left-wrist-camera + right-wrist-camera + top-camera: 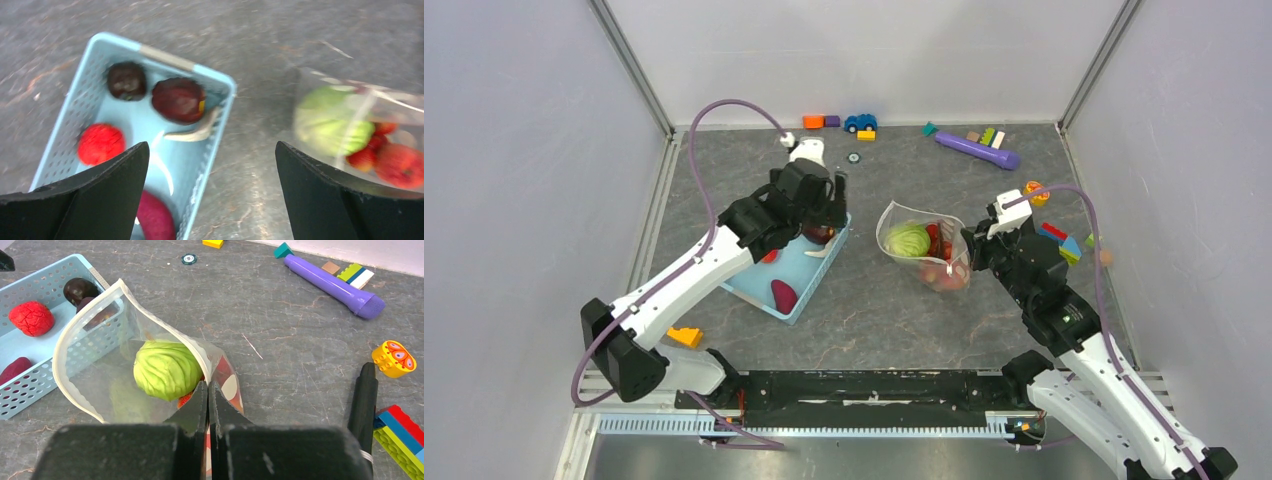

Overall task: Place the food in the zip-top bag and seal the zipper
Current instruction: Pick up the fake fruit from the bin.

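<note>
The zip-top bag point(921, 248) stands open on the table, its mouth held wide. Its pale zipper point(70, 335) strip runs round the rim. Inside lie a green cabbage point(166, 369) and red food pieces point(944, 272). My right gripper point(207, 385) is shut on the bag's right side, at the rim. More food sits in the light blue basket point(165, 56): a red piece point(100, 144), two dark maroon ones point(178, 99), and a magenta one point(155, 217). My left gripper point(211, 145) hangs open above the basket's right edge with nothing between its fingers.
A purple cylinder point(977, 150), a toy car point(860, 122) and coloured blocks point(814, 121) lie along the back wall. More blocks point(1059, 240) sit right of the right arm, and an orange one point(685, 337) sits by the left arm's base.
</note>
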### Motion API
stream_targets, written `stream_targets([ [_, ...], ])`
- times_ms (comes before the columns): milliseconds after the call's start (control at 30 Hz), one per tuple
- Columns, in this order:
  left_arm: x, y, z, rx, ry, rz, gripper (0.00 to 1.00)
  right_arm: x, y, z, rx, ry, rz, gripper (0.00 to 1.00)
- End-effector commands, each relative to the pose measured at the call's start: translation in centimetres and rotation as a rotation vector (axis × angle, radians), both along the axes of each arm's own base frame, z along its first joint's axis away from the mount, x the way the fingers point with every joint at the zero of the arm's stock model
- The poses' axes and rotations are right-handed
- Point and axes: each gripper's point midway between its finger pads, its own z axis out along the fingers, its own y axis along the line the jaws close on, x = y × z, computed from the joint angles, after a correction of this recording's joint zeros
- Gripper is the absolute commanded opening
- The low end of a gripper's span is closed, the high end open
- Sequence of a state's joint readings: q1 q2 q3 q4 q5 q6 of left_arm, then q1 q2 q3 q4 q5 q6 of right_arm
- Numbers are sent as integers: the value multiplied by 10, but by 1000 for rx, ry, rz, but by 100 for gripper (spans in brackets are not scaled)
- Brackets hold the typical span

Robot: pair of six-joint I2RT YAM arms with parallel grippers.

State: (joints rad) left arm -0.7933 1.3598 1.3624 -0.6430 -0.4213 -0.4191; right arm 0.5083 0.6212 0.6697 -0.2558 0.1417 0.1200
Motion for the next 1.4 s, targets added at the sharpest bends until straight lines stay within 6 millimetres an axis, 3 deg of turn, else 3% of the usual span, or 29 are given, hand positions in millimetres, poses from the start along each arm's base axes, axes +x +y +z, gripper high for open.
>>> stream_targets([
  [0,7,47,-14,-47,35,217,100,2,-2,1,-11,-16,-9,0],
  [500,11,132,-99,43,174,490,100,0,-1,0,0,-19,-4,0],
  [800,19,148,-138,74,231,521,100,-1,-3,1,-1,-23,-10,0],
  [1367,36,159,-186,48,324,568,100,1,-3,-1,-4,-21,-17,0],
])
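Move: The tomato in the bin lies about 16 cm to the left of the open left hand, some 4 cm ahead and 22 cm below. In the bin, at much the same depth, the round dark fruit is about 15 cm ahead and 10 cm left of that hand, the bigger dark fruit 11 cm ahead and 2 cm left, and the purple root 7 cm back and 11 cm left. From the right hand the tomato is roughly 46 cm left, 12 cm ahead and 21 cm lower. With its fingers held wide open, the left hand swings back from the bag's side down over the bin towards the tomato, quickest to the left at first and then sinking more steeply with a slight forward creep, about 16 cm left and 18 cm down in all. On the way the wrist turns some 30 degrees counter-clockwise and tips about 20 degrees farther down, bringing the tomato between the open fingertips' line of approach, close below them and not yet gripped, while the right hand stays put and keeps the bag's rim pinched. ##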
